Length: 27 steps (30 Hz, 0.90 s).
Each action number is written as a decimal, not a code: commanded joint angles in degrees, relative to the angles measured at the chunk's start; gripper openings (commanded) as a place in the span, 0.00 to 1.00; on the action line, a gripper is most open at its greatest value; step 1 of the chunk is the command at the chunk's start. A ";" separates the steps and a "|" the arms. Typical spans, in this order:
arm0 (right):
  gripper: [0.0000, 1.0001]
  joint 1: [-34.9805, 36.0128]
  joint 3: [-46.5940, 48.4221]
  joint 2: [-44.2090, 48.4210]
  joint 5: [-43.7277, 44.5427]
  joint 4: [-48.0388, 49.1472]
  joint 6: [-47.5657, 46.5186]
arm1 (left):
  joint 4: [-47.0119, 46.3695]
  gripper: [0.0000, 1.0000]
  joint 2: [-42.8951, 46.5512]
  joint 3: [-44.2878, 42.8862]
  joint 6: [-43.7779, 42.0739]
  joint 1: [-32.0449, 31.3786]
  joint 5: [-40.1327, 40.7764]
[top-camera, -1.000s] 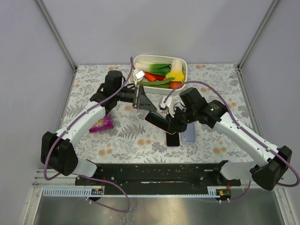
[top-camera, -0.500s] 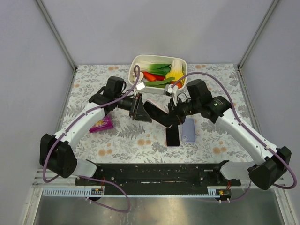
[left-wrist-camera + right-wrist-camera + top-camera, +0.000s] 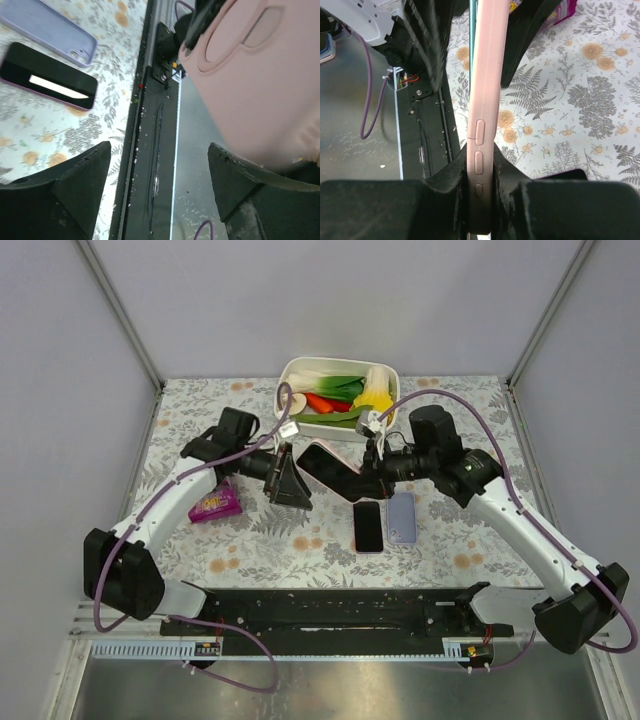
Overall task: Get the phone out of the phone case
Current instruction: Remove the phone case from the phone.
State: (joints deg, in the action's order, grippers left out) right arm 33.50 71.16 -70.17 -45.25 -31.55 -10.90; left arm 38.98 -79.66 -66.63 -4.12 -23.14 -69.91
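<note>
A phone in a pink case hangs tilted above the table's middle, its dark screen facing up. My right gripper is shut on its lower end. In the right wrist view the pink case stands edge-on, side buttons showing, clamped between the fingers of my right gripper. My left gripper is open just left of the phone and holds nothing. In the left wrist view the case's pink back fills the upper right, beyond the spread fingers of my left gripper.
A second phone lies screen-up beside an empty lavender case on the floral cloth. A white tub of toy vegetables stands at the back. A purple snack packet lies left. A black rail runs along the near edge.
My left gripper has opened and drawn back to the left, away from the phone. My right gripper has carried the cased phone up and leftward.
</note>
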 commanded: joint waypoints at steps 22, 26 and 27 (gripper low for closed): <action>0.00 -1.59 -2.51 -0.31 -16.27 10.98 5.27 | 11.20 0.51 4.77 -13.35 -14.87 8.72 -14.99; 0.00 -1.94 -2.78 -0.84 -16.97 13.35 7.38 | 11.12 0.42 4.86 -13.96 -13.99 8.72 -14.03; 0.00 -1.94 -2.78 -0.93 -17.23 13.88 7.90 | 10.77 0.41 4.86 -13.96 -13.55 8.72 -13.85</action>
State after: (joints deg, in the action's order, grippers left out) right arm 32.18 67.46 -71.26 -58.63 -24.64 -5.43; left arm 50.98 -74.63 -78.19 -18.13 -14.46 -81.73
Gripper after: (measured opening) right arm 0.194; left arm 0.432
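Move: The cased phone is held at its right end by the right hand, its middle about 9 cm to the left hand's right, 10 cm above and 3 cm ahead. Well below the left hand, the spare phone lies some 20 cm right and 3 ahead, the lilac case roughly 29 cm right and 6 ahead. From the right hand, the cased phone's middle is about 6 cm left and 2 cm ahead. The open left hand swings some 3 cm to its left and briefly forward, then drops back level and climbs about 9 cm to the free left end of the cased phone, its fingertips tipping up to nearly level and the hand rolling about 15 degrees while the wide-open fingers narrow to under half, not yet pinching. The right hand keeps its grip and draws the phone back about 3 cm before easing slightly forward again, turning it about 10 degrees counter-clockwise and lifting its free end a little towards the left fingers. ##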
